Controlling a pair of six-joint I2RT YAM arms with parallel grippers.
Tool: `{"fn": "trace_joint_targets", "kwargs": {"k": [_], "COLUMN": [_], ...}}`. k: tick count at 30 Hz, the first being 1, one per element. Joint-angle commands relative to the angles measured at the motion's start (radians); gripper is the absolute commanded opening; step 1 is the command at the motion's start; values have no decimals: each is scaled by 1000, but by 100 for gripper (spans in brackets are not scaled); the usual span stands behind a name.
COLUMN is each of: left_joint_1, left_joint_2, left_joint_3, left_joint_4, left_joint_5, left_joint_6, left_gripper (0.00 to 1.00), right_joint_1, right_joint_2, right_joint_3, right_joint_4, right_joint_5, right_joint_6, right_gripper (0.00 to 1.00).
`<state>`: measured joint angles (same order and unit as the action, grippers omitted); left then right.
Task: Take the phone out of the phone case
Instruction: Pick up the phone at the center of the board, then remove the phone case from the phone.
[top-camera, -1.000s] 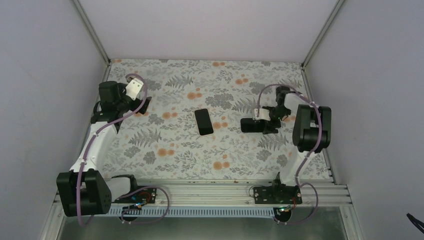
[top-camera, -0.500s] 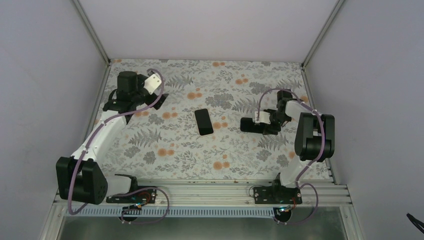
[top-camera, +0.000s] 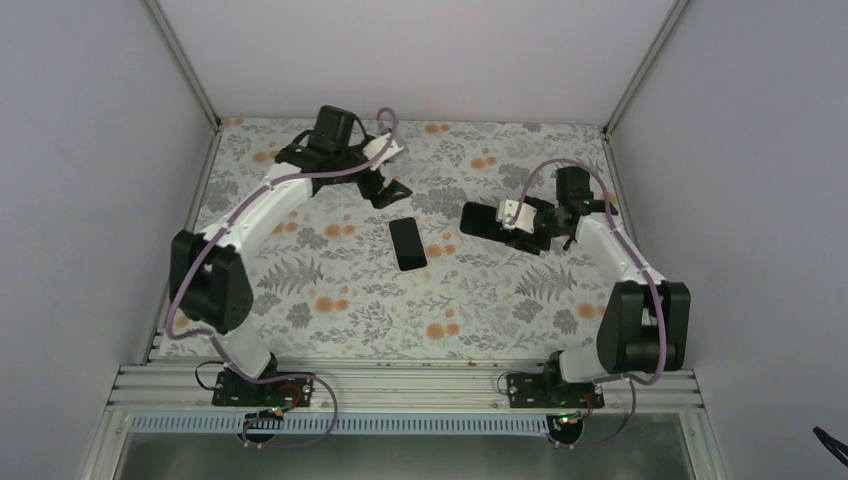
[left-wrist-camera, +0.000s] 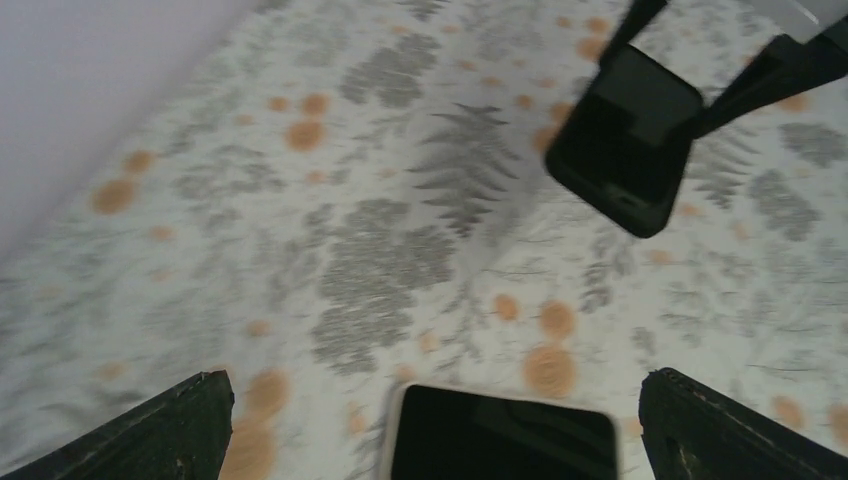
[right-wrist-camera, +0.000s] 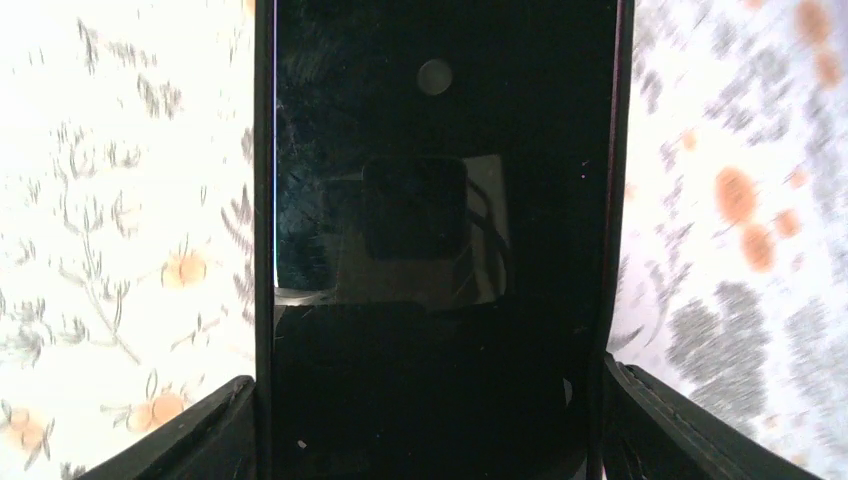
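The phone (top-camera: 407, 244) lies flat on the floral table with its black glass up, and its pale rim shows in the left wrist view (left-wrist-camera: 500, 437). My left gripper (top-camera: 388, 190) hovers just beyond the phone's far end, wide open and empty (left-wrist-camera: 435, 385), one finger to each side of the phone's end. My right gripper (top-camera: 512, 222) is shut on a second phone, glossy black glass in a dark case (top-camera: 484, 220), held off the table to the right of the first. The case fills the right wrist view (right-wrist-camera: 440, 200) between the fingers (right-wrist-camera: 200, 430) and also shows in the left wrist view (left-wrist-camera: 625, 150).
The floral tabletop (top-camera: 330, 310) is boxed in by pale walls at the left, back and right. An aluminium rail (top-camera: 400, 385) with both arm bases runs along the near edge.
My left arm has swung from the far left of the table to the middle, over the phone's far end. My right gripper has carried the case a little left and farther back.
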<state>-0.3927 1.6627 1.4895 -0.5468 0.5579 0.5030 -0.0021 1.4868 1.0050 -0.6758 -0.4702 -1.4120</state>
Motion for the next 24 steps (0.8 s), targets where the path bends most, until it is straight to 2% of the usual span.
{"fn": "trace_joint_targets", "kwargs": {"k": [1, 5, 10, 24], "left_joint_1": [-54, -82, -105, -133], "left_joint_2": [109, 194, 267, 369], "left_joint_3": [94, 191, 259, 313], "left_joint_4": [-115, -166, -193, -219], "left_joint_5": [159, 258, 295, 246], "left_joint_6": [-68, -114, -163, -217], "left_gripper": [100, 100, 100, 100], "right_joint_1": [65, 124, 175, 296], "right_joint_2": [-87, -109, -100, -77], "right_joint_3": [1, 6, 39, 113], "right_joint_4": [83, 142, 179, 247], "right_joint_5": [-87, -45, -26, 25], "right_joint_6": [146, 211, 271, 359], "right_gripper": [59, 59, 58, 57]}}
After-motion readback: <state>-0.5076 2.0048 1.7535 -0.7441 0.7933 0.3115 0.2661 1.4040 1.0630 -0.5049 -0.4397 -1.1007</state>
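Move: The cased black phone, held off the board near its right end by the right gripper, has its middle about 7 cm left, 2 cm ahead and slightly above the right hand. From the empty left hand it lies some 23 cm right, 4 cm back and 12 cm lower. The left gripper is about 30 cm left, 6 cm ahead and 14 cm above the right hand. The pale-rimmed phone lies flat, 2 cm right, 6 cm back and 24 cm below the left hand. The right hand keeps its pinch on the cased phone's long edges and carries it about 9 cm left and 7 cm up towards the left gripper, tilting so that its left side rises a little further. Meanwhile the left hand, fingers wide open, comes right some 8 cm and down 6 cm, drawing slightly back, and tips its fingers down by nearly 30 degrees to bring them around the phone's free left end; it slows to a stop sideways but is still sinking, and no closing has begun. ##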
